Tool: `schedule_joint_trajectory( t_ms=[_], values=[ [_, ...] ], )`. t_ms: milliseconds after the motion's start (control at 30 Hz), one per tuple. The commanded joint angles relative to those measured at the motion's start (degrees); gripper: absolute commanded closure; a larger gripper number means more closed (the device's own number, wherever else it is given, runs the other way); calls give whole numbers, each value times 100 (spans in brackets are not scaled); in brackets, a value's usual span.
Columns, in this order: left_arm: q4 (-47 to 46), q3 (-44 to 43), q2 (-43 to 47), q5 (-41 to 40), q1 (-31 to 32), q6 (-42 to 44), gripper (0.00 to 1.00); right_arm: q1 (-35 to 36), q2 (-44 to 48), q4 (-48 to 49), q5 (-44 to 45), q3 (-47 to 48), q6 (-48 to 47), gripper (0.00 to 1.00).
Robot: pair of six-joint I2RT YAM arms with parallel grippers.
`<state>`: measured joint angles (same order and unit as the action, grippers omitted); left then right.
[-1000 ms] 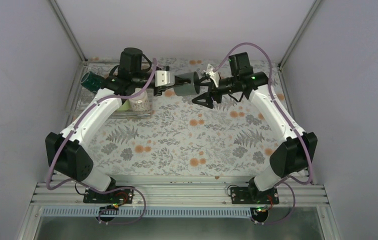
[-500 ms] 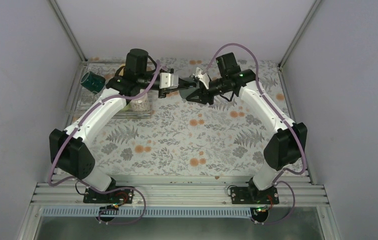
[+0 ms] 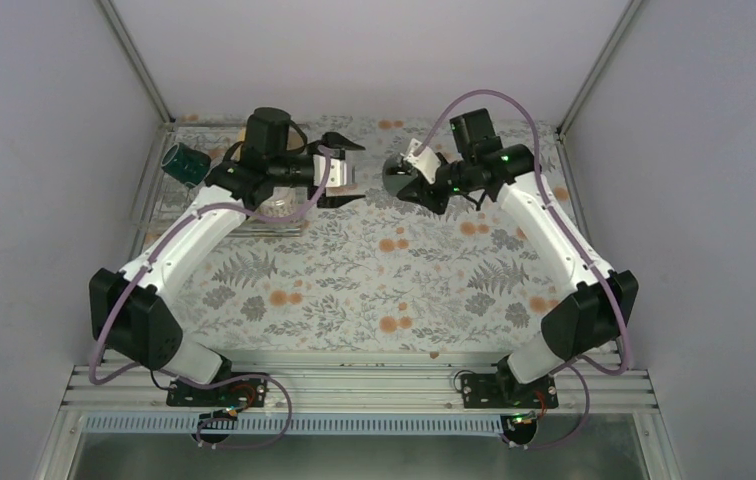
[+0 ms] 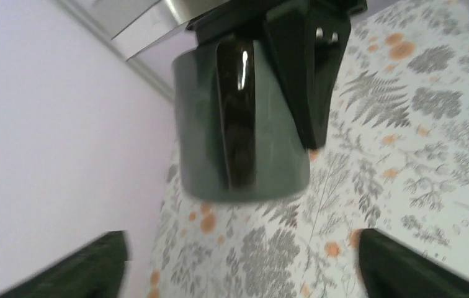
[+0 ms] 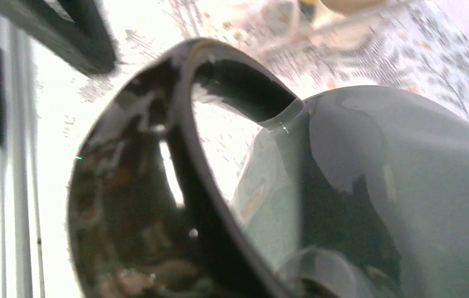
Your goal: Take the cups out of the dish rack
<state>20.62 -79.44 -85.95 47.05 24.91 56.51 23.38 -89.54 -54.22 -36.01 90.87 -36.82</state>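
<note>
A grey-green mug (image 3: 397, 176) with a dark handle hangs in the air over the far middle of the table. My right gripper (image 3: 412, 180) is shut on it. In the right wrist view the mug (image 5: 356, 186) fills the frame with its handle (image 5: 176, 186) towards the camera. In the left wrist view the mug (image 4: 238, 124) hangs ahead, pinched by a black finger (image 4: 309, 68) of the right gripper. My left gripper (image 3: 352, 170) is open and empty just left of the mug, its jaws wide apart (image 4: 244, 267). The dish rack (image 3: 254, 229) lies far left, with a dark teal mug (image 3: 184, 163) and a patterned mug (image 3: 280, 207), partly hidden by my left arm.
The table has a floral cloth (image 3: 374, 290). Grey walls and metal corner posts (image 3: 134, 60) close in the far and side edges. The left arm reaches over the rack.
The left gripper let go of the grey-green mug and drew back to the left. The right gripper closed on the mug and now carries it alone.
</note>
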Motion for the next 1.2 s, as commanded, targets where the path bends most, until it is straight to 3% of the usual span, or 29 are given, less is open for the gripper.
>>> schedule_joint_trajectory(
  t_ms=[0,233,333,467,567,900,1167],
  values=[
    [62,154,465,-764,-178,533,0,-605,-21,-279,1005,78,-192,96],
    [711,-86,794,-1384,-1060,805,0,-2257,-498,-975,1900,-312,-1018,96],
    [1248,-379,673,-2284,-1253,880,0,-2780,-533,-1061,2253,-699,-1305,95],
    [1065,-465,469,-3871,-1464,186,0,-3286,-761,-1062,2714,-1266,-1533,92],
    [1827,-1048,-188,-4682,-1771,-216,0,-3678,-713,-977,2959,-1606,-1701,94],
    [2028,-1070,-807,-4701,-3013,-76,0,-4316,-671,-1000,3699,-2171,-1994,96],
    [2160,-1338,-1139,-4573,-3633,142,0,-4609,-702,-847,3895,-2504,-2172,95]
  ],
)
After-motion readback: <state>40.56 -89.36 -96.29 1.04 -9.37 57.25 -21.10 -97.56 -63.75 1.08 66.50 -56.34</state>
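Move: The empty-handed left gripper's next cup, the teal one in the rack, lies about 41 cm to its left, 22 cm ahead and 25 cm below. From the left hand, the yellow cup is some 26 cm ahead and 24 cm left, the light green cup 13 cm ahead and 27 cm left. The right hand, already holding the grey cup, has its clear table spot roughly 36 cm right, 7 cm back and 25 cm below. Left hand sweeps 36 cm left, forward towards teal cup; right carries grey cup 35 cm right, down. ##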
